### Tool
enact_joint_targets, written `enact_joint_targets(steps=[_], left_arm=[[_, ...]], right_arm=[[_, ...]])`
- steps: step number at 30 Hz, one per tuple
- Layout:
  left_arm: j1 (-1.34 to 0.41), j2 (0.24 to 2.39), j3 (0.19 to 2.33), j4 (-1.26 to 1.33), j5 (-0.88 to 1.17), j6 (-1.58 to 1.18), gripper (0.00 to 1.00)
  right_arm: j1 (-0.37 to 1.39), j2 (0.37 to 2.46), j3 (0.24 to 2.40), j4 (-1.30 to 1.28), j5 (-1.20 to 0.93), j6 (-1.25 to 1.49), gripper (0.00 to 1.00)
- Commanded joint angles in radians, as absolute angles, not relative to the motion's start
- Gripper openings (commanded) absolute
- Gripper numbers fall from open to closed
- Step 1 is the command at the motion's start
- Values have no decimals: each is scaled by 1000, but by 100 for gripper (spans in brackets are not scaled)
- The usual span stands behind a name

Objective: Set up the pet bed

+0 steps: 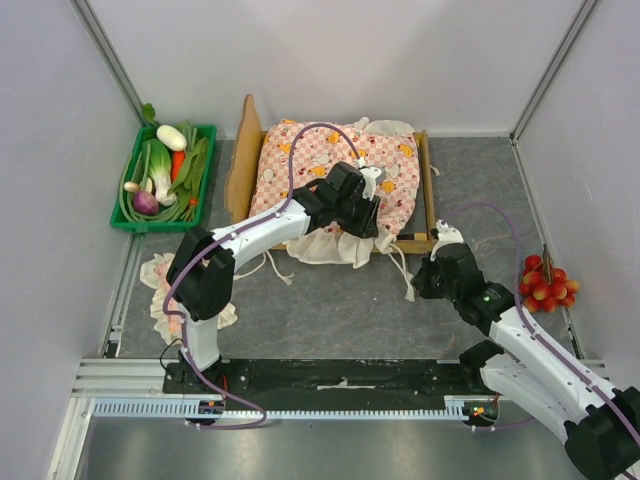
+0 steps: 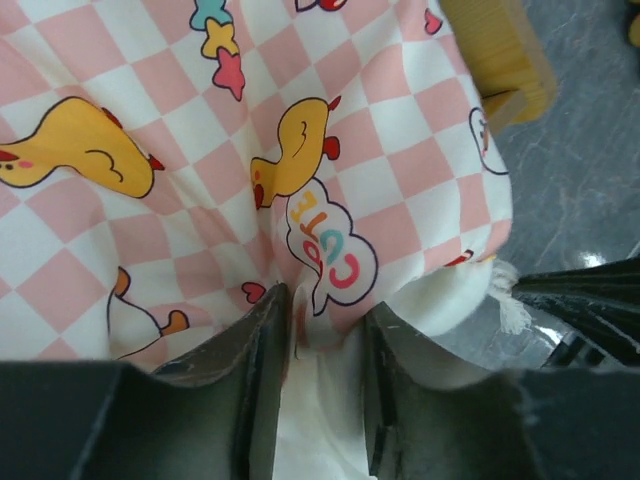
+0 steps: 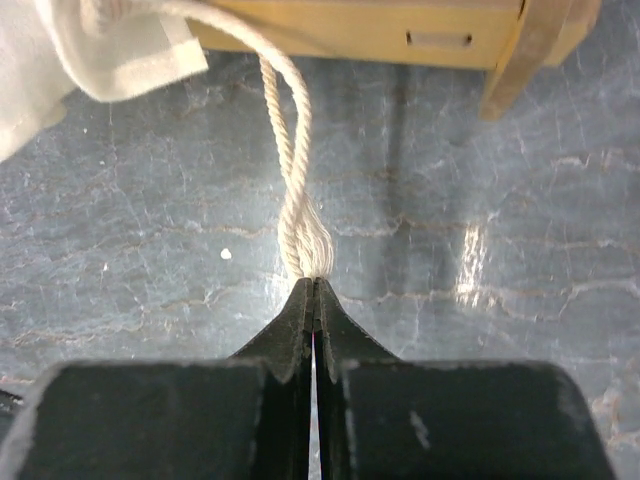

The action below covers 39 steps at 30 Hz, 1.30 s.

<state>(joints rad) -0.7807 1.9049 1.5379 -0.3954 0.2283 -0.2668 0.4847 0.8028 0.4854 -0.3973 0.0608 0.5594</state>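
Observation:
The pet bed point(image 1: 243, 150) is a light-wood frame with its curved headboard on the left; its side rail shows in the right wrist view point(image 3: 380, 35). The pink-checked mattress point(image 1: 300, 165) lies on it, its frill hanging over the near edge. My left gripper point(image 1: 372, 200) rests on the mattress's near right part. In its wrist view the jaws point(image 2: 320, 300) stand apart, with a loose fold of the mattress point(image 2: 200, 180) between them. My right gripper point(image 1: 447, 236) is low by the bed's near right corner. It is shut point(image 3: 315, 283) on the frayed end of a white twisted cord point(image 3: 290, 170).
A green crate point(image 1: 130, 222) of vegetables stands at the back left. A small frilled pillow point(image 1: 160, 290) lies on the floor at the left, near the left arm's base. A bunch of red fruit point(image 1: 548, 283) lies by the right wall. White walls close in three sides.

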Motion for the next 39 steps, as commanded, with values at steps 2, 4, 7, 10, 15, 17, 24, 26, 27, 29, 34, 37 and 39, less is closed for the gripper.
enact_joint_targets(steps=[2, 4, 7, 10, 15, 17, 24, 26, 27, 29, 34, 37, 39], left_arm=[[-782, 1844, 1612, -377, 293, -310, 50], [-782, 1822, 1620, -393, 266, -307, 56], [-784, 1787, 1620, -413, 215, -305, 62], [-782, 1750, 1609, -420, 178, -324, 67], [-788, 1681, 1553, -419, 163, -359, 69], [-814, 1646, 1491, -399, 176, -368, 69], [-943, 1594, 1276, -213, 183, -521, 68], [-972, 1600, 1237, -177, 184, -546, 68], [-980, 1604, 1226, -163, 186, -570, 68], [-1000, 1611, 1195, -137, 190, -616, 67], [-1037, 1655, 1155, -5, 228, -721, 68], [-1051, 1681, 1119, 102, 226, -831, 68], [-1051, 1690, 1069, 243, 221, -957, 68]], right_arm=[[499, 759, 589, -619, 77, 641, 0], [499, 727, 626, -667, 98, 644, 0], [506, 718, 688, -724, 78, 655, 0], [511, 732, 741, -826, 123, 629, 0], [511, 741, 822, -954, 155, 637, 0], [511, 747, 871, -1006, 164, 630, 0], [512, 750, 862, -1078, 123, 591, 0], [512, 724, 836, -1071, 95, 587, 0], [511, 718, 825, -1063, 72, 589, 0], [512, 710, 790, -1046, 3, 581, 0], [511, 692, 730, -1022, -60, 564, 0], [512, 683, 707, -956, -89, 594, 0], [512, 680, 674, -910, -109, 612, 0]])
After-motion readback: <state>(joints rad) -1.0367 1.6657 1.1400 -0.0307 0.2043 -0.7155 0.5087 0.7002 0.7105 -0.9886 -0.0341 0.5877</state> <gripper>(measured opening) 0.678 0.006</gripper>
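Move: The left hand, its half-open fingers still around the cover's white trim, has the pinched end of the rope some 11 cm back, 10 cm to its right and about 4 cm lower; the bed frame's near right corner is about 10 cm right, 2 cm back and 8 cm below. The right hand already holds that rope end at its fingertips, with the same frame corner roughly 8 cm ahead, 1 cm right and 5 cm lower. Keeping its shut fingertips on the rope end, the right hand draws it about 8 cm back from the bed, rising some 7 cm, then sinking 4, and tipping further down. The left lets go of the trim, opening wider as it lifts 9 cm, then swings 13 cm back, down again and a little right towards the stretched rope, fingers open short of the right hand. ##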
